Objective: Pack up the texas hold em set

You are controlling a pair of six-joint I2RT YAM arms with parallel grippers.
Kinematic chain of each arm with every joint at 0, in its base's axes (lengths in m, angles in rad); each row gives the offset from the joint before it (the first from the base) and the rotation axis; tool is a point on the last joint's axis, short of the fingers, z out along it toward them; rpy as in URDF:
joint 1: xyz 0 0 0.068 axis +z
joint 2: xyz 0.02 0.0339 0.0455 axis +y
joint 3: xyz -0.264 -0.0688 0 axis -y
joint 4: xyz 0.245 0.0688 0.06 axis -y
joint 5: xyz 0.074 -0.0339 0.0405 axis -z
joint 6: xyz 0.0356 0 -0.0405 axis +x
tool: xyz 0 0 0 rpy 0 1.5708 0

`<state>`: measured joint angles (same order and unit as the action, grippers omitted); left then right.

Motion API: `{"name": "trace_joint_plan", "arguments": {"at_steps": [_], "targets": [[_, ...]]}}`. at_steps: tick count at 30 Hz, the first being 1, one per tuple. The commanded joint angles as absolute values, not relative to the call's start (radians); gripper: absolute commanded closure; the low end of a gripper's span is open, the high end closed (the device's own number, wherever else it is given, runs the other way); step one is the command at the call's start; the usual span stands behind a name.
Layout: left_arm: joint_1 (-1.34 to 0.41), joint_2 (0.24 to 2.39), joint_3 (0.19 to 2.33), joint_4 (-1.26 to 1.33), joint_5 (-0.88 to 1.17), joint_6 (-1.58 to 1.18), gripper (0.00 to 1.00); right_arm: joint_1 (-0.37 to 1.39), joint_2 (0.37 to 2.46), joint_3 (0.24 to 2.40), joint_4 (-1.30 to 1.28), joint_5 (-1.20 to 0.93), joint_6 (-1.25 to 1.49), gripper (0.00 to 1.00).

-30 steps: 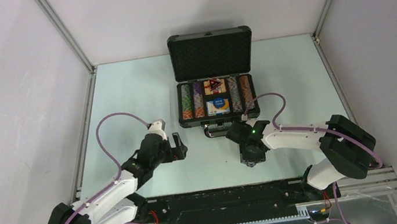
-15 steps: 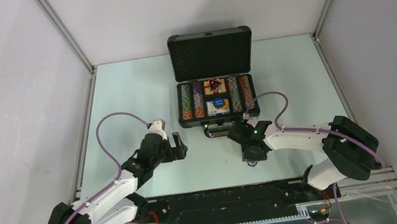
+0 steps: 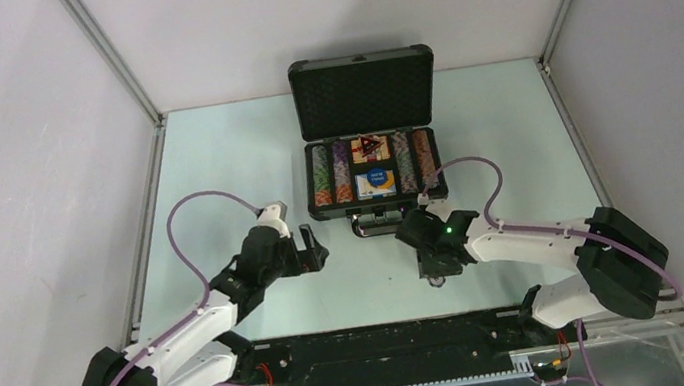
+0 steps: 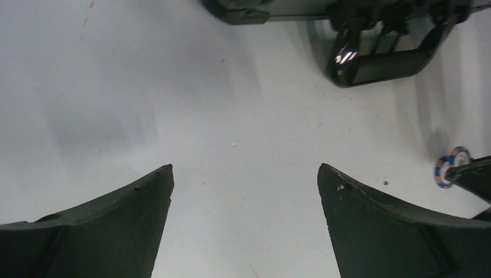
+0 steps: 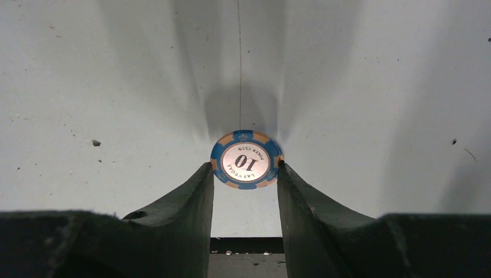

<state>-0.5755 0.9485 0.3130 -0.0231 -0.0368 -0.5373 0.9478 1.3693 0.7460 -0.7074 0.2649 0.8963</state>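
Observation:
The dark grey briefcase (image 3: 362,89) stands open at the table's far middle, with rows of striped chips (image 3: 320,176), a red card box (image 3: 368,148) and a pale box with a round blue label (image 3: 377,183) in its tray. My right gripper (image 5: 245,167) is shut on a blue-and-orange poker chip (image 5: 246,160) marked 10, one finger on each edge, low over the table. In the top view that gripper (image 3: 435,276) is just in front of the case's handle (image 3: 375,224). My left gripper (image 4: 246,168) is open with nothing between its fingers; it also shows to the left of the handle (image 3: 314,254). The held chip (image 4: 449,168) shows at the right edge of the left wrist view.
The case's black handle (image 4: 382,55) lies flat on the table ahead of the left gripper. Grey walls with metal rails (image 3: 143,170) close in the table on three sides. A black rail (image 3: 379,344) runs along the near edge between the arm bases.
My right gripper has closed a little onto the chip and shifted slightly right. My left gripper has edged to the right, toward the case handle.

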Motion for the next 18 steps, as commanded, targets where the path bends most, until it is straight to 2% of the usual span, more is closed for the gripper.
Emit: {"name": "trace_joint_plan", "arguments": {"at_steps": [1, 10, 18], "targets": [[-0.571, 0.964, 0.379, 0.046, 0.027, -0.574, 0.02, 0.960, 1.329, 0.745, -0.696, 0.292, 0.879, 0.59], [-0.571, 1.066, 0.409, 0.196, 0.217, -0.728, 0.02, 0.980, 1.259, 0.754, -0.659, 0.334, 0.773, 0.59], [-0.572, 1.182, 0.410, 0.390, 0.379, -0.863, 0.02, 0.994, 1.205, 0.811, -0.569, 0.262, 0.536, 0.58]]}}
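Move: The chip pinched in the right fingers lies about 23 cm to the open left hand's right, 7 cm back and 2 cm lower. From the right hand, the open left fingers are some 23 cm left, 7 cm ahead and about 2 cm higher. The case handle is 9 cm left and 12 cm ahead of the right hand, at about its height; the last loose chip lies about 2 cm behind it, straight back, some 4 cm below. Open left hand travels 7 cm right, rolling, towards the pinched chip the right hand raises some 4 cm. ##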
